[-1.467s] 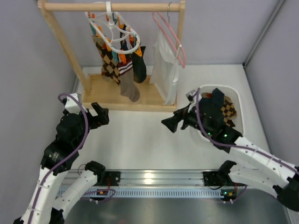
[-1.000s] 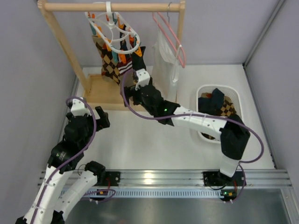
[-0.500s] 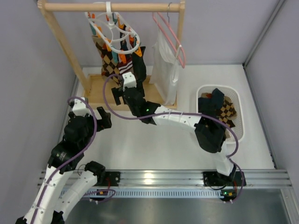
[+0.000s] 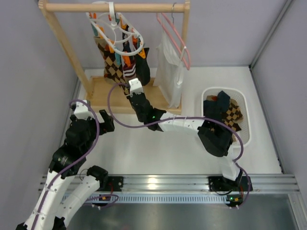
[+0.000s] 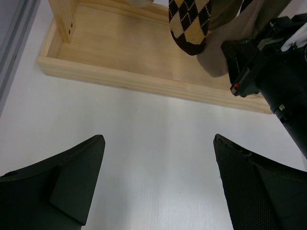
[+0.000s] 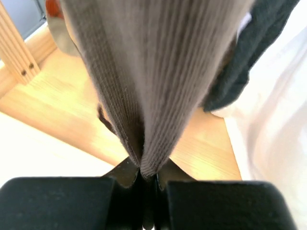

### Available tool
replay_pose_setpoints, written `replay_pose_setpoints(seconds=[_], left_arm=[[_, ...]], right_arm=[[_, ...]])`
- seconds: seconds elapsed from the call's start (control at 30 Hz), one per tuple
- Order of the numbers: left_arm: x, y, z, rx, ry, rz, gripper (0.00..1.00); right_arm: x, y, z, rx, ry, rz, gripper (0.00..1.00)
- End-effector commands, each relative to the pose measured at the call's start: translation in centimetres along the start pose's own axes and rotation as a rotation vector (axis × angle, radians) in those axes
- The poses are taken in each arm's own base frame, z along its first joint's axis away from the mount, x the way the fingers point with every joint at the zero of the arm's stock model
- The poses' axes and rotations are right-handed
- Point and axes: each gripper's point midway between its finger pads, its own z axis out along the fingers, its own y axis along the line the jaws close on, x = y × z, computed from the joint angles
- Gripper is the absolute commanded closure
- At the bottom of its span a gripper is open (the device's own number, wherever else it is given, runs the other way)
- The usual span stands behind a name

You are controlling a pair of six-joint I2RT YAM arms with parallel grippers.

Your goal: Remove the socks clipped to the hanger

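The white ring clip-hanger (image 4: 117, 29) hangs from the wooden rail with orange and teal pins. Socks hang from it: an argyle sock (image 4: 113, 64) (image 5: 194, 19), a dark sock (image 4: 143, 67) (image 6: 254, 52), and a grey-brown sock (image 6: 158, 72) with a maroon-white striped cuff (image 4: 129, 72). My right gripper (image 6: 149, 178) (image 4: 135, 88) is shut on the grey-brown sock's lower end, just above the rack's base. My left gripper (image 5: 158, 158) (image 4: 104, 120) is open and empty over the table in front of the rack; the right arm shows at its right.
A wooden rack with base board (image 4: 103, 98) (image 5: 120, 76) stands at the back. A pink wire hanger with a white garment (image 4: 170, 72) hangs to the right. A white basket (image 4: 244, 110) holding several socks sits at the right.
My right arm swung from the basket to the rack, reached under the hanging socks and closed on the grey-brown sock. The left arm shifted slightly and stayed open.
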Motion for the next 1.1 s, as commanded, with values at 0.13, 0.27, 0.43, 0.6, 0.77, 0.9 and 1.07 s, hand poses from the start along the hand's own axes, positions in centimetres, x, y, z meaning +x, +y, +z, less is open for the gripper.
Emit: replay_pose_setpoints(seconds=[0.13,0.27,0.43,0.6,0.77,0.9,1.07], left_arm=[[-8.7,-3.9,-3.1,0.160,-0.163,-0.141,0.02],[-13.3,-8.4,-4.3,0.334,-0.163,-0.181,0.01],[-17.1,-14.4,-3.7,0.535,-0.095,-0.201,0.01],[-19.1,-15.7,-0.2,0.487,-0.080,-0.242,0.01],[-20.9,-17.2,2.1,0.478,-0.081,-0.265,0.01],[-20.7,-17.6,4.6,0.441,-0.061,-0.256,0.02],[-21.2,-16.7,5.8,0.378,-0.103,-0.232,0.02]], right_arm=[[-5.5,-1.3,-4.9,-0.060,-0.129,0.078,1.00],[-4.4,-0.9,-7.2,-0.138,-0.093,0.106,1.00],[-4.9,-0.9,-9.7,-0.224,-0.068,0.152,1.00],[-4.9,-0.1,-12.5,-0.367,-0.056,0.198,1.00],[-5.0,0.2,-14.3,-0.451,-0.035,0.203,1.00],[-5.6,0.0,-15.3,-0.481,-0.034,0.218,1.00],[-5.2,-0.4,-16.2,-0.499,-0.017,0.211,0.99]])
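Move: The striped sock's cuff, in its orange clip, hangs about 19 cm ahead of the open left hand, 16 cm to its right and 11 cm higher. The right hand already pinches that sock's lower part; from it the clipped cuff is roughly 14 cm up, 2 cm ahead and 1 cm left. The argyle sock hangs some 8 cm left of the right hand and 4 cm ahead, the dark green sock about 6 cm right and 5 cm ahead, both roughly 8 cm up. Backwards about 13 cm, some 5 cm to the right and, after a slight dip, 6 cm up, the right hand draws the pinched sock away from the rack, turning about 25 degrees counter-clockwise. Meanwhile the left hand shoots up nearly 20 cm while swinging right, then reaches forward towards the clipped cuff, rolling left side down and turning right, fingers wide open and short of it. ##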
